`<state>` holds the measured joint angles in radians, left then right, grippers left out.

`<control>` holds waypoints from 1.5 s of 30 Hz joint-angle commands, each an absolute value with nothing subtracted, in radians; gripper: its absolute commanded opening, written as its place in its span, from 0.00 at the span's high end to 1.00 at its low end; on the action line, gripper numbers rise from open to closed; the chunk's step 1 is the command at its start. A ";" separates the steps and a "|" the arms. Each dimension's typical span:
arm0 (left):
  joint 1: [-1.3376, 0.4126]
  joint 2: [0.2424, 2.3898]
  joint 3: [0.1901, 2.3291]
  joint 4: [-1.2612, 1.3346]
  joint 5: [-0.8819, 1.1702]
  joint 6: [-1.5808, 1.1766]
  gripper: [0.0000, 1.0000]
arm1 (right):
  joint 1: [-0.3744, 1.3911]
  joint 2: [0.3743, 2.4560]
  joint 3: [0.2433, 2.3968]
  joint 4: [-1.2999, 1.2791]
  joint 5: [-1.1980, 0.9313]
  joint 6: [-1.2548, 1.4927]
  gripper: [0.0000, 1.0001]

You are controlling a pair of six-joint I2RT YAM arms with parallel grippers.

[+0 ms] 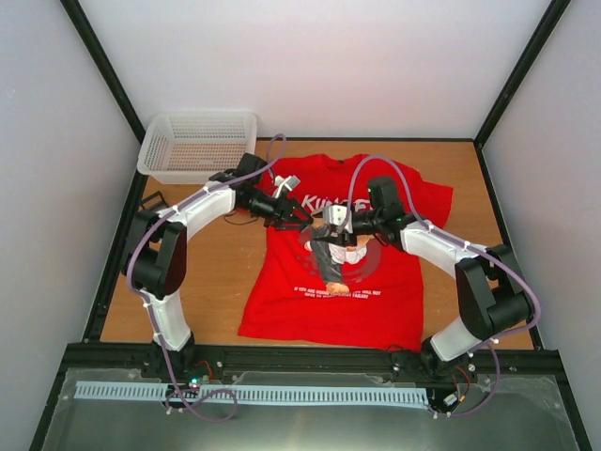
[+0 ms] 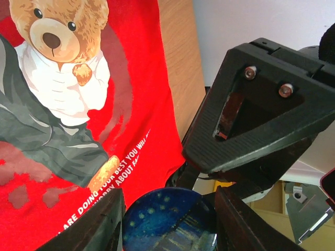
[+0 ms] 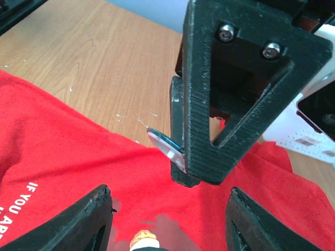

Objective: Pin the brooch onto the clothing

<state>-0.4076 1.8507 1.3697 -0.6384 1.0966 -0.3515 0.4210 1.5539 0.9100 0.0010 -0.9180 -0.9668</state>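
Note:
The red T-shirt lies flat on the table, with its bear print under both grippers. My left gripper is shut on the round dark-blue brooch and holds it above the shirt. In the right wrist view the brooch shows edge-on, pinched between the left gripper's black fingers. My right gripper is open and empty. It hovers over the shirt facing the left gripper at close range, and one of its fingers fills the left wrist view.
A white mesh basket stands at the back left, beside the left arm. Bare wooden table shows to the left of the shirt and past its collar. Black frame rails edge the table.

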 commanded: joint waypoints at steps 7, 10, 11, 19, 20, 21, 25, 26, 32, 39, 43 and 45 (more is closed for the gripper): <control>-0.423 1.794 1.352 -0.644 1.166 -0.302 0.57 | 0.419 1.609 0.971 -0.053 -1.005 -1.114 0.47; -0.426 1.786 1.338 -0.646 1.169 -0.300 0.57 | 0.419 1.632 1.004 -0.090 -1.015 -1.148 0.51; -0.427 1.784 1.334 -0.650 1.168 -0.298 0.57 | 0.419 1.634 1.007 -0.098 -1.014 -1.168 0.52; -0.441 1.783 1.323 -0.655 1.167 -0.292 0.57 | 0.419 1.658 1.067 -0.220 -1.077 -1.305 0.61; -0.440 1.783 1.324 -0.656 1.167 -0.292 0.57 | 0.419 1.661 1.073 -0.235 -1.085 -1.314 0.62; -0.441 1.784 1.327 -0.657 1.168 -0.292 0.57 | 0.420 1.661 1.074 -0.234 -1.088 -1.314 0.62; -0.446 1.788 1.333 -0.660 1.169 -0.293 0.57 | 0.423 1.670 1.085 -0.255 -1.093 -1.338 0.66; -0.448 1.789 1.333 -0.660 1.169 -0.293 0.57 | 0.423 1.670 1.087 -0.260 -1.093 -1.345 0.67; -0.452 1.788 1.328 -0.663 1.172 -0.291 0.57 | 0.427 1.668 1.081 -0.262 -1.100 -1.366 0.72; -0.471 1.796 1.329 -0.664 1.182 -0.291 0.58 | 0.431 1.679 1.101 -0.267 -1.098 -1.376 0.71; -0.474 1.797 1.329 -0.667 1.178 -0.291 0.57 | 0.430 1.678 1.101 -0.282 -1.099 -1.392 0.89; -0.474 1.796 1.327 -0.669 1.176 -0.288 0.58 | 0.431 1.675 1.097 -0.277 -1.101 -1.390 0.89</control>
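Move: The brooch is held between the left fingertips. From the right hand it lies about 3 cm to the left and 1 cm farther out, at about the same height; so the right fingertips are roughly 3 cm to the left hand's right and 1 cm nearer the base. The bear's face is on the shirt some 7 cm to the right hand's right and 1 cm ahead; the KUNGFU lettering is 6 cm ahead and 5 cm right, both about 15 cm below. Still gripping the brooch, the left hand brings it to the right fingers, drawing back about 3 cm and a little to the right. The right hand edges back and left over a centimetre or so, turns some 15 degrees counter-clockwise, and closes its fingers from just over half open to nearly shut, right beside the brooch and the left fingertip; whether they pinch it can't be seen. ##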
